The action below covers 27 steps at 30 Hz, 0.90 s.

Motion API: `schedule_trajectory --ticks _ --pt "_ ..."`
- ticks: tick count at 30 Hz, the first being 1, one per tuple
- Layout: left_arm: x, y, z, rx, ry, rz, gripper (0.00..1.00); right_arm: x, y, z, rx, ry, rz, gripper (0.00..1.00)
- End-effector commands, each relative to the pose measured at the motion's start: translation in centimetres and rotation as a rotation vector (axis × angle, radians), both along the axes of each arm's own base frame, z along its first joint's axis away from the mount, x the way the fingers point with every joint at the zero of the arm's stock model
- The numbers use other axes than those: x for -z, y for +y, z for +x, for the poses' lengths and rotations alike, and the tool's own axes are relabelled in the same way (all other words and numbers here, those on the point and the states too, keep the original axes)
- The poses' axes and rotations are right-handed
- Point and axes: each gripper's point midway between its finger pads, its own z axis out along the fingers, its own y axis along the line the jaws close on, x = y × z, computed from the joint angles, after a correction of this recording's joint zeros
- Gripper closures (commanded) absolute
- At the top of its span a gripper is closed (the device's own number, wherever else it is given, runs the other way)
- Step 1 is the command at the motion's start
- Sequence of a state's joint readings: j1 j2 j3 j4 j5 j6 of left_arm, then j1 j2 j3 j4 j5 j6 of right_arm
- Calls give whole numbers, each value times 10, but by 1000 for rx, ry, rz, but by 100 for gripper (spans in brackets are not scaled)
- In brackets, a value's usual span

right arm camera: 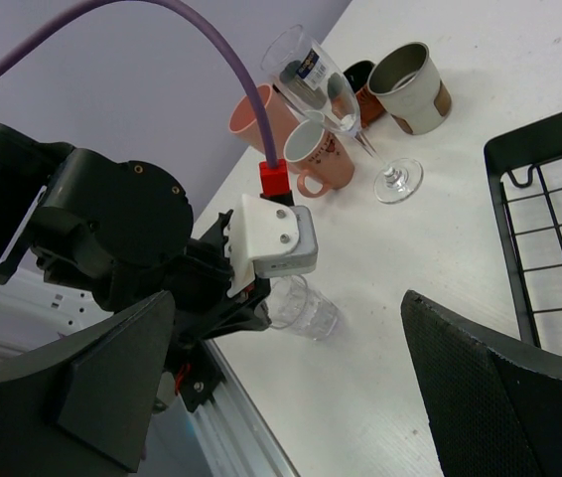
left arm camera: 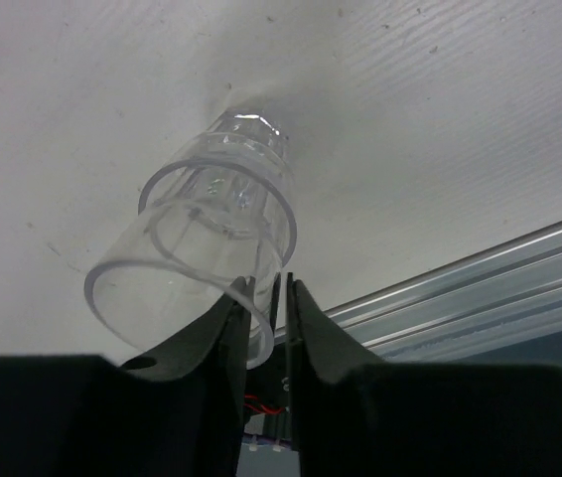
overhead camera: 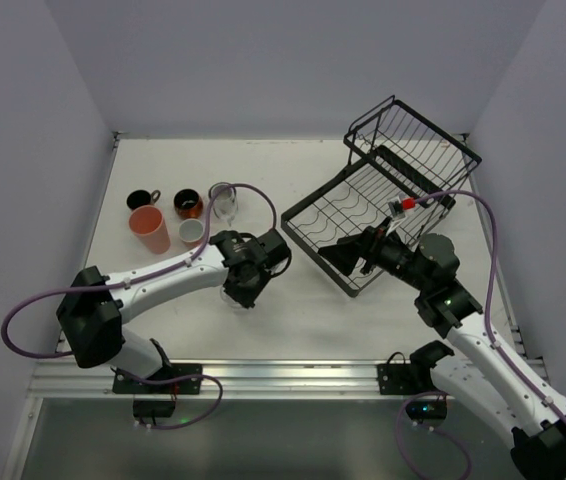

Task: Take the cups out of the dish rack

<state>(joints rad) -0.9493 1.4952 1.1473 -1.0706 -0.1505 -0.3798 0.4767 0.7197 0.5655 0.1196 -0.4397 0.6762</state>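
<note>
My left gripper (left arm camera: 273,298) is starting to open around the rim of a small clear glass (left arm camera: 202,248). The glass is roughly upright with its base low over or on the table near the front rail. It also shows in the right wrist view (right arm camera: 309,310), held by the left gripper (right arm camera: 253,298). My right gripper (right arm camera: 301,397) is open and empty, over the near corner of the black wire dish rack (overhead camera: 388,215). No cup shows in the rack. The left gripper (overhead camera: 238,290) is left of the rack, the right gripper (overhead camera: 351,256) at its front edge.
At the back left stand a pink tumbler (overhead camera: 149,229), a dark mug (overhead camera: 142,199), an orange-brown mug (overhead camera: 188,204), a small pale mug (overhead camera: 192,232) and a stemmed clear glass (overhead camera: 224,200). The metal front rail (left arm camera: 480,288) runs close by the held glass.
</note>
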Motion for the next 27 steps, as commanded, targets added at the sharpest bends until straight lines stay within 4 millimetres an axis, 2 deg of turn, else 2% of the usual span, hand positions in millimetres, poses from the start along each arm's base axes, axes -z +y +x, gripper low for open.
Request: schedule_trajectory --ticks 1,3,4,5,9,12,15,17,21,22,24,25,27 --pt "-1 -2 10 22 -46 0 72 -4 -1 1 3 -33 2 1" --pt "-3 -1 14 18 -63 8 64 -3 0 1 0 -30 2 1" --pt "-5 -1 15 13 -71 6 55 -5 -1 0 0 -34 4 1" --pt "-7 -2 17 11 -80 3 50 -5 -1 0 0 -36 5 1" --pt "-25 -9 28 -7 -145 -37 29 -9 -2 -1 5 -46 11 1" --pt "-42 -11 38 -26 -206 -59 21 -14 -5 -2 18 -55 14 1" --pt "-76 -21 53 -40 -313 -145 17 -21 -8 -5 26 -73 16 1" --pt "-101 -25 64 -51 -393 -197 0 -26 -11 -5 40 -85 12 1" --pt "-165 -21 85 -118 -598 -300 0 -39 -19 -7 78 -118 5 1" --pt "-186 -16 85 -134 -648 -354 0 -45 -23 -9 91 -141 2 1" --pt "-211 -10 86 -148 -725 -417 0 -54 -31 -8 134 -154 -8 1" --pt "-239 1 86 -189 -817 -487 0 -63 -37 -12 153 -188 -6 1" --pt "-257 18 89 -240 -929 -525 0 -77 -52 -14 233 -220 -1 1"
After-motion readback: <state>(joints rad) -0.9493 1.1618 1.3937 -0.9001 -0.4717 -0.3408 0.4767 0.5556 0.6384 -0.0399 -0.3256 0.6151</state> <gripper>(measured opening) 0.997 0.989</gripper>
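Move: The clear glass stands upright on the table, with the left hand's slightly parted fingers at its right-hand wall; its middle lies about 4 cm to the left of that hand, 1 cm ahead and 4 cm below. Beyond it, the pink mug is roughly 15 cm ahead and 15 cm left of the hand, the wine glass some 18 cm ahead and 8 cm left, the rack 15 cm ahead and 26 cm right. From the right hand, the clear glass lies about 22 cm left, 5 cm back and 21 cm below. The left hand lets go of the clear glass's wall, its fingers spreading from nearly shut to wide open while it edges barely a centimetre forward, then climbs faster and faster straight out of the glass, some 20 cm up and about 7 cm forward, the wrist swinging the fingertips up and forward by roughly 45 degrees. Late on, the empty right hand, fingers still wide open, also backs off about 5 cm, up and to its right, away from the clear glass. ##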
